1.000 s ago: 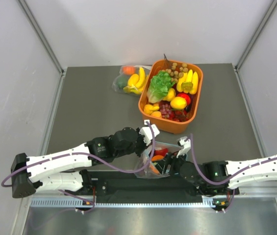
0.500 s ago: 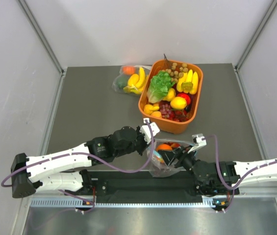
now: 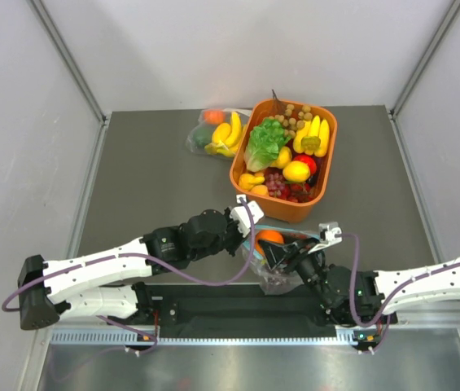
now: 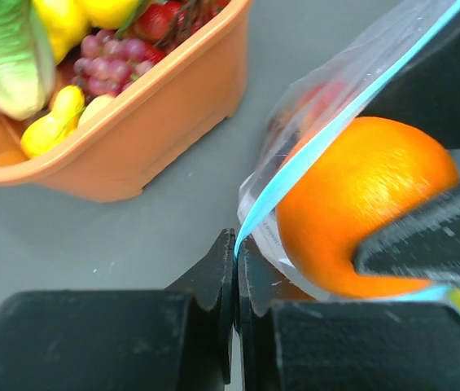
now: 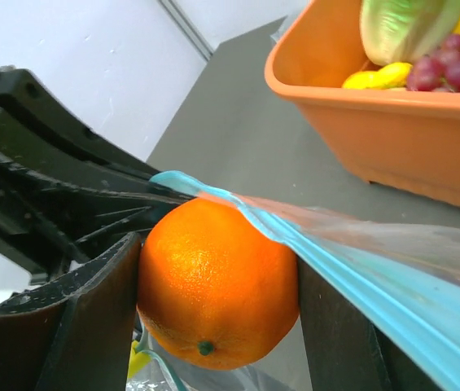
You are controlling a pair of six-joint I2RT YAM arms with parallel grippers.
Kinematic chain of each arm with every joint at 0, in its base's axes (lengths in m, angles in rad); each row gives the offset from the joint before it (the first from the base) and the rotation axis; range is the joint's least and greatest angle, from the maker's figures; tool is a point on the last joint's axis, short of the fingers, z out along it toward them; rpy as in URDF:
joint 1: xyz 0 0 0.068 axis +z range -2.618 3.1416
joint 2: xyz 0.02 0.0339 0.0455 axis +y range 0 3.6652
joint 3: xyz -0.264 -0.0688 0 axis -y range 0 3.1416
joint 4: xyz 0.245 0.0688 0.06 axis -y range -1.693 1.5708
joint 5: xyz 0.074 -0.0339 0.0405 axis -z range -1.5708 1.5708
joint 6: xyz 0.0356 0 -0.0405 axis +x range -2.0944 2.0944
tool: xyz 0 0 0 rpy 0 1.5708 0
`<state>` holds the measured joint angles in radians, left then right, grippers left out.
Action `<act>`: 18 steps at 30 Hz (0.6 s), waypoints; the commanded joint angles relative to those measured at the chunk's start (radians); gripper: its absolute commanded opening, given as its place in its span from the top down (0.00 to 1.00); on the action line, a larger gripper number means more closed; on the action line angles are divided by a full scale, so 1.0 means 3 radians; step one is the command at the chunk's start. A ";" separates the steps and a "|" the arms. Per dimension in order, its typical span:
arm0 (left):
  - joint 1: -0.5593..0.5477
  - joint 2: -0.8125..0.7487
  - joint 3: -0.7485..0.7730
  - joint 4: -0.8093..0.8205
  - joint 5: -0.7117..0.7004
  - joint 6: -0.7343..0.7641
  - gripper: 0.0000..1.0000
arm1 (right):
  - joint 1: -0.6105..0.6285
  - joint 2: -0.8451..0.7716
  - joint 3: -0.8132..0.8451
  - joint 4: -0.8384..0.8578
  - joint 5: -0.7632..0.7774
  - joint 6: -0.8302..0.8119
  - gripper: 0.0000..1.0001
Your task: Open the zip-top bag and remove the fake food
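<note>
The clear zip-top bag lies at the near table edge between my arms. My left gripper is shut on its teal zip strip at the mouth's corner. My right gripper is shut on a round orange, one finger on each side. The orange sits at the bag's mouth, and the teal strip drapes over its right shoulder. In the left wrist view, something red shows blurred through the plastic. Other fake food in the bag is partly hidden.
An orange bin full of plastic fruit and lettuce stands just behind the bag. A second clear bag with yellow bananas lies at the bin's far left. Grey walls close in the table on both sides.
My right gripper has come up from deep in the bag with the orange, which now shows at the mouth. The left gripper has kept its hold on the strip.
</note>
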<state>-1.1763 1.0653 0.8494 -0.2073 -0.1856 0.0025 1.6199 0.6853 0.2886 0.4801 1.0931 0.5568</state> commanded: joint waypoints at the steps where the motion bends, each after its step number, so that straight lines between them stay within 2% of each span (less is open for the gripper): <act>1: 0.0096 -0.0008 0.0032 -0.0388 -0.0389 0.0084 0.96 | -0.0031 0.0134 0.0117 0.0925 0.0146 -0.0378 0.76; 6: 0.0096 -0.0013 0.0037 -0.0383 -0.0353 0.0084 0.96 | -0.0041 0.0414 0.0112 0.1584 -0.0146 -0.0664 0.77; 7: 0.0096 -0.0018 0.0037 -0.0388 -0.0348 0.0079 0.96 | -0.0036 0.0471 0.0092 0.1945 -0.0212 -0.0872 0.77; 10: 0.0096 -0.0023 0.0032 -0.0388 -0.0368 0.0084 0.96 | -0.0036 0.0604 0.0030 0.2549 -0.0294 -0.1180 0.77; 14: 0.0096 -0.0033 0.0032 -0.0383 -0.0368 0.0084 0.96 | -0.0036 0.0594 0.0076 0.2787 -0.0274 -0.1482 0.78; 18: 0.0096 -0.0043 0.0037 -0.0383 -0.0394 0.0079 0.96 | -0.0041 0.0349 0.0015 0.2909 -0.0228 -0.1692 0.79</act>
<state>-1.1603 1.0595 0.8551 -0.2157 -0.2348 0.0021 1.6146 0.8703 0.2802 1.1065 1.0069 0.1669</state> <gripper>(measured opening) 0.047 0.654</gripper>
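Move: The right gripper already has the orange, midway between its pads, at the bag's mouth. The orange bin it is bound for has its middle about 27 cm ahead, 4 cm to the right and some 10 cm lower. The clear bag hangs about 8 cm below this hand and 3 cm to its right, roughly level in reach. From the left gripper, which pinches the blue rim, the orange sits about 6 cm to the right, 2 cm nearer the base and 1 cm higher. Lift the right gripper about 6 cm almost straight up with the orange still pinched, letting it swing a couple of centimetres left towards the left gripper and then ease back slightly, while its fingers tip up by some 10 degrees. Keep the left gripper shut on the blue rim, with only a small shift forward and left. ##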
